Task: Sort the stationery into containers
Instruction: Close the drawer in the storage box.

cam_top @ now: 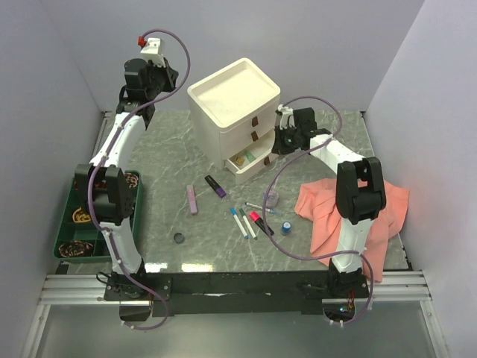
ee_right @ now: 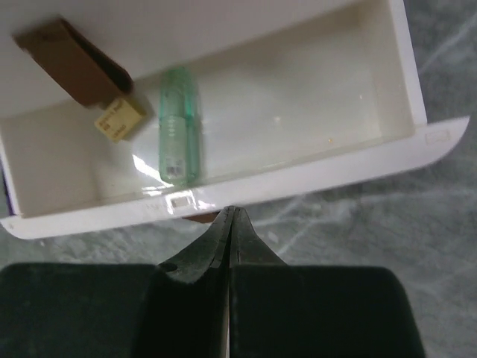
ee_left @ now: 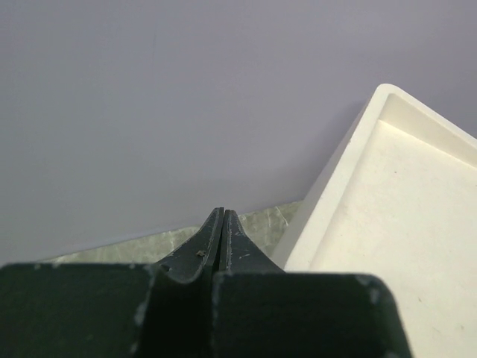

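The cream drawer box (cam_top: 235, 104) stands at the back, its bottom drawer (cam_top: 250, 165) pulled out. A green highlighter (ee_right: 179, 127) and a small yellow piece (ee_right: 119, 119) lie in that drawer (ee_right: 417, 142). My right gripper (ee_right: 229, 212) is shut, tips right at the drawer front beside its brown pull tab (ee_right: 195, 218); whether the tab is pinched is unclear. My left gripper (ee_left: 222, 212) is shut and empty, raised left of the box's tray top (ee_left: 417, 216). On the table lie a purple highlighter (cam_top: 216, 186), a lilac highlighter (cam_top: 193, 199), pens (cam_top: 240, 221), a red-and-black marker (cam_top: 261, 222), a tape roll (cam_top: 272, 198), a vial (cam_top: 286, 227) and a dark disc (cam_top: 179, 238).
A green compartment tray (cam_top: 63, 212) holding rubber bands sits at the left table edge beside the left arm. A salmon-pink cloth (cam_top: 387, 205) lies crumpled at the right, under the right arm. Lilac walls close in the back and both sides.
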{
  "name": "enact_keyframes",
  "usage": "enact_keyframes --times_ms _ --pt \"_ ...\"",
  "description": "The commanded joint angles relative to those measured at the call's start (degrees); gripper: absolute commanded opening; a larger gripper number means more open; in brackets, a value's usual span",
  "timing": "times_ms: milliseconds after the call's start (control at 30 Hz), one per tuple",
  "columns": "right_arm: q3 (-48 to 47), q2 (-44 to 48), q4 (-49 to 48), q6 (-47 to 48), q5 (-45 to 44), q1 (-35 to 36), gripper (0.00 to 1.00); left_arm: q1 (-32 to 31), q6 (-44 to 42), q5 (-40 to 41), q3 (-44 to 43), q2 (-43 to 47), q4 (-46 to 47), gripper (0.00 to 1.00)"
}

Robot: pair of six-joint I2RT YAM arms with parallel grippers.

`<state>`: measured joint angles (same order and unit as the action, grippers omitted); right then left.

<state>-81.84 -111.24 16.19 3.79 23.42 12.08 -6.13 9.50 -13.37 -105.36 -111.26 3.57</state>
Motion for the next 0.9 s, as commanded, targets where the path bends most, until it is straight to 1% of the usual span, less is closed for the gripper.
enact_keyframes --times_ms 0,133,267,400,433,500,533,567,600,633,667,700,767,867 --pt "-4.55 -1.87 -4.49 -2.82 1.01 2.16 0.00 -0.02 -1.06 0.18 2.09 5.35 0.03 0.01" --pt "-4.73 -3.63 -7.04 -5.90 0.31 3.48 0.00 -0.02 -0.97 0.27 4.11 7.11 -0.32 0.01" --pt "-4.91 -3.46 -7.40 -6.17 0.13 4.97 0.00 0.07 -1.41 0.53 5.08 8.43 -0.76 0.01" --pt "-1.58 2.33 -7.83 -7.04 0.40 5.15 0.00 0.15 -0.45 -0.25 6.30 10.18 -1.29 0.01" --pt "0.78 5.65 -8.53 -7.74 0.31 4.98 0.00 0.24 -0.18 -1.21 6.48 10.71 -1.38 0.01" --pt "4.21 10.05 -9.67 -12.21 1.27 4.19 0.00 0.33 1.57 -2.19 6.92 10.98 -1.64 0.01" --pt "5.45 11.30 -11.25 -14.84 3.97 3.49 0.00 0.33 2.19 -3.50 7.01 11.07 -1.81 0.01" --pt "6.77 12.27 -12.31 -22.70 6.09 2.61 0.00 0.33 2.80 -4.21 7.10 11.15 -1.90 0.01" --pt "9.92 13.41 -13.71 -27.74 7.94 1.56 0.00 0.33 3.50 -5.00 7.53 11.16 -1.82 0.01" --pt "11.86 13.94 -17.81 -32.92 11.00 -0.37 0.00 0.33 3.77 -5.70 7.80 11.33 -1.73 0.01" --pt "13.88 14.47 -19.42 -42.63 11.56 -1.17 0.00 0.33 4.21 -7.01 8.15 11.42 -1.64 0.01" --pt "14.60 14.21 -19.18 -44.47 11.65 -1.35 0.00 0.33 4.30 -7.46 9.02 11.59 -1.64 0.01" --pt "15.31 13.77 -21.19 -46.40 14.71 -1.26 0.00 0.33 4.21 -8.69 10.08 11.95 -1.99 0.01" --pt "15.13 12.19 -23.38 -50.18 14.73 -2.23 0.00 0.33 3.08 -9.75 11.58 12.12 -3.39 0.01"
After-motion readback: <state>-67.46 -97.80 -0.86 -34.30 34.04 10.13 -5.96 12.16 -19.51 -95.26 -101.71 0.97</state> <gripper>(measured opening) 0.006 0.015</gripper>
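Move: The open drawer's front is right at the shut right fingertips, its middle with the handle about 2 cm left, 1 cm back and 3 cm lower. Inside, the green bottle lies some 6 cm left and 1 cm ahead, the yellow eraser 9 cm left and level, both about 4 cm lower. From the left hand, the drawer front is roughly 15 cm back, 25 cm right and 28 cm below. Right hand goes 5 cm left at the drawer front, then rises 7 cm, backing off; left draws back. ##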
